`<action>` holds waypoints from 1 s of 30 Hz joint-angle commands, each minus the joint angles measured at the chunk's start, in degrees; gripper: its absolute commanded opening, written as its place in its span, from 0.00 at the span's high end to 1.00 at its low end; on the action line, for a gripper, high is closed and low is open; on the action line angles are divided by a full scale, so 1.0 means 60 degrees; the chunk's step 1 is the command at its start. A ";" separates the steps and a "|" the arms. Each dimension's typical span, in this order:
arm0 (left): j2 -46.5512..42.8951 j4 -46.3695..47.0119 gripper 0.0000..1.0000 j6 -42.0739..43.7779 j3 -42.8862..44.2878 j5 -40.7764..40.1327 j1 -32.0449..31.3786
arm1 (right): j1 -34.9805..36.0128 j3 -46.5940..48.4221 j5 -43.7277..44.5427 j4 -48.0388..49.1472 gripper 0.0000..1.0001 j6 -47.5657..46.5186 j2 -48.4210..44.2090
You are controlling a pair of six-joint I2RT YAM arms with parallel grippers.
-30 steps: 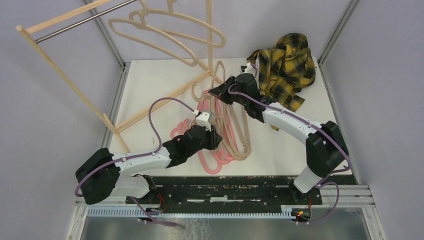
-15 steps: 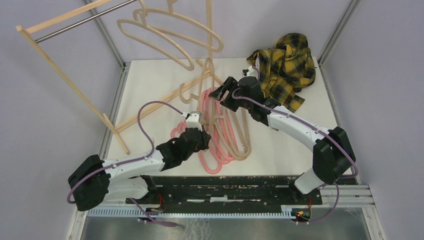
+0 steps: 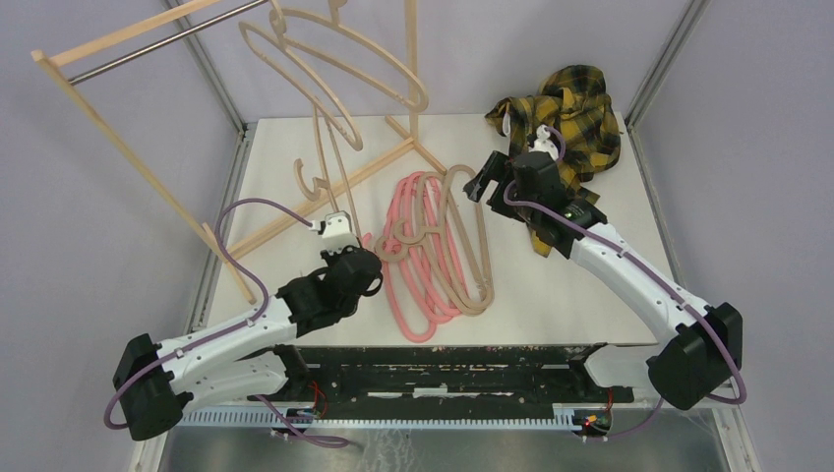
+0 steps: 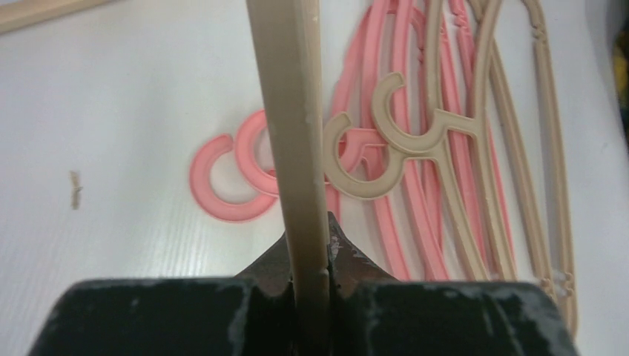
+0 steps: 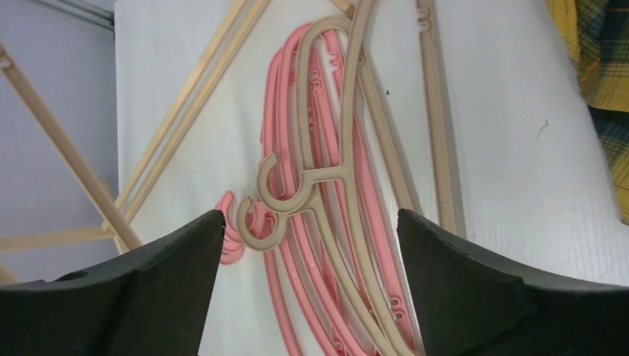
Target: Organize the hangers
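My left gripper [image 3: 346, 254] is shut on a beige hanger [image 3: 329, 157] that stands upright left of the pile, hook to the left. In the left wrist view the hanger's bar [image 4: 289, 111] runs straight up out of the closed jaws [image 4: 308, 230]. The other hangers [image 3: 433, 251], pink and beige, lie piled flat mid-table. More beige hangers [image 3: 339, 59] hang on the rack's rail. My right gripper [image 3: 484, 177] hovers open at the pile's upper right edge with nothing in it. In the right wrist view its fingers [image 5: 310, 215] frame the pile's beige hanger [image 5: 326, 170] and pink hangers [image 5: 285, 133] below.
A wooden rack with a metal rail [image 3: 148, 44] stands at the back left, its base bars [image 3: 325, 192] lying across the table beside the pile. A yellow plaid shirt [image 3: 565, 118] is bunched at the back right, just behind my right gripper.
The right gripper opened, let go of the upright beige hanger and drew back right. The left gripper shut on that hanger and carried it left, away from the pile.
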 commanded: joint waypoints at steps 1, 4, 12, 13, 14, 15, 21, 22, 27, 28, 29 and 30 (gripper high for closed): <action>0.0026 -0.1260 0.97 -0.0560 0.0666 -0.1768 0.0394 | -0.0146 -0.0117 0.0283 -0.0315 0.06 -0.0514 -0.0498; -0.0039 -0.1472 0.97 -0.0289 0.0826 -0.1760 0.1228 | -0.0208 -0.0148 0.0265 -0.0506 0.06 -0.0669 -0.0682; -0.0119 -0.0774 0.97 0.1325 0.1688 -0.1387 0.3604 | -0.0601 -0.0336 0.0222 -0.0739 0.05 -0.0997 -0.1113; 0.0001 -0.0597 0.97 0.1607 0.1937 -0.1302 0.3814 | -0.0658 -0.0345 0.0188 -0.0761 0.05 -0.1030 -0.1133; 0.0251 -0.0481 0.97 0.1945 0.2337 -0.1184 0.4038 | -0.0707 -0.0343 0.0158 -0.0773 0.05 -0.1066 -0.1147; 0.0474 -0.0394 0.97 0.2228 0.2714 -0.1053 0.4196 | -0.0769 -0.0343 0.0125 -0.0784 0.05 -0.1081 -0.1148; 0.1931 -0.0177 0.97 0.3318 0.5111 -0.0618 0.4437 | -0.1119 -0.0243 0.0008 -0.0775 0.05 -0.1139 -0.1123; 0.2103 -0.0114 0.97 0.3445 0.5434 -0.0562 0.4433 | -0.1155 -0.0217 -0.0045 -0.0779 0.05 -0.1138 -0.1078; 0.3067 -0.0126 0.97 0.4123 0.6932 -0.0534 0.4553 | -0.1330 -0.0107 -0.0157 -0.0711 0.05 -0.1141 -0.0896; 0.3199 -0.0115 0.97 0.4218 0.7146 -0.0472 0.4599 | -0.1354 -0.0097 -0.0174 -0.0699 0.05 -0.1131 -0.0855; 0.3327 -0.0130 0.97 0.4294 0.7329 -0.0399 0.4656 | -0.1380 -0.0096 -0.0200 -0.0690 0.05 -0.1133 -0.0804; 0.3450 -0.0163 0.97 0.4342 0.7509 -0.0322 0.4731 | -0.1413 -0.0088 -0.0225 -0.0688 0.05 -0.1130 -0.0763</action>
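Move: The left hand already holds a tan hanger; the free stretch of the metal rail it is bound for lies about 20 cm ahead, 10 to its left and 33 above. Of the hangers already hung there, the nearer is some 23 cm ahead, 3 left and 23 up, the farther 28 ahead, 8 right and as high. The hanger pile lies 8 ahead, 17 right, 16 below. From the right hand that rail stretch is about 10 cm ahead, 37 left, 25 up. With its fingers still pinching the tan hanger near the lower end, hook facing left, the left hand first sweeps left about 12 cm, turning some 25 degrees counter-clockwise, then climbs roughly 18 cm and reaches about 13 cm forward towards the rail, easing back right a little and tipping its fingers up slightly. Meanwhile the empty right hand, fingers staying wide open, draws off about 6 cm to the right, away from the pile and towards the plaid shirt. ##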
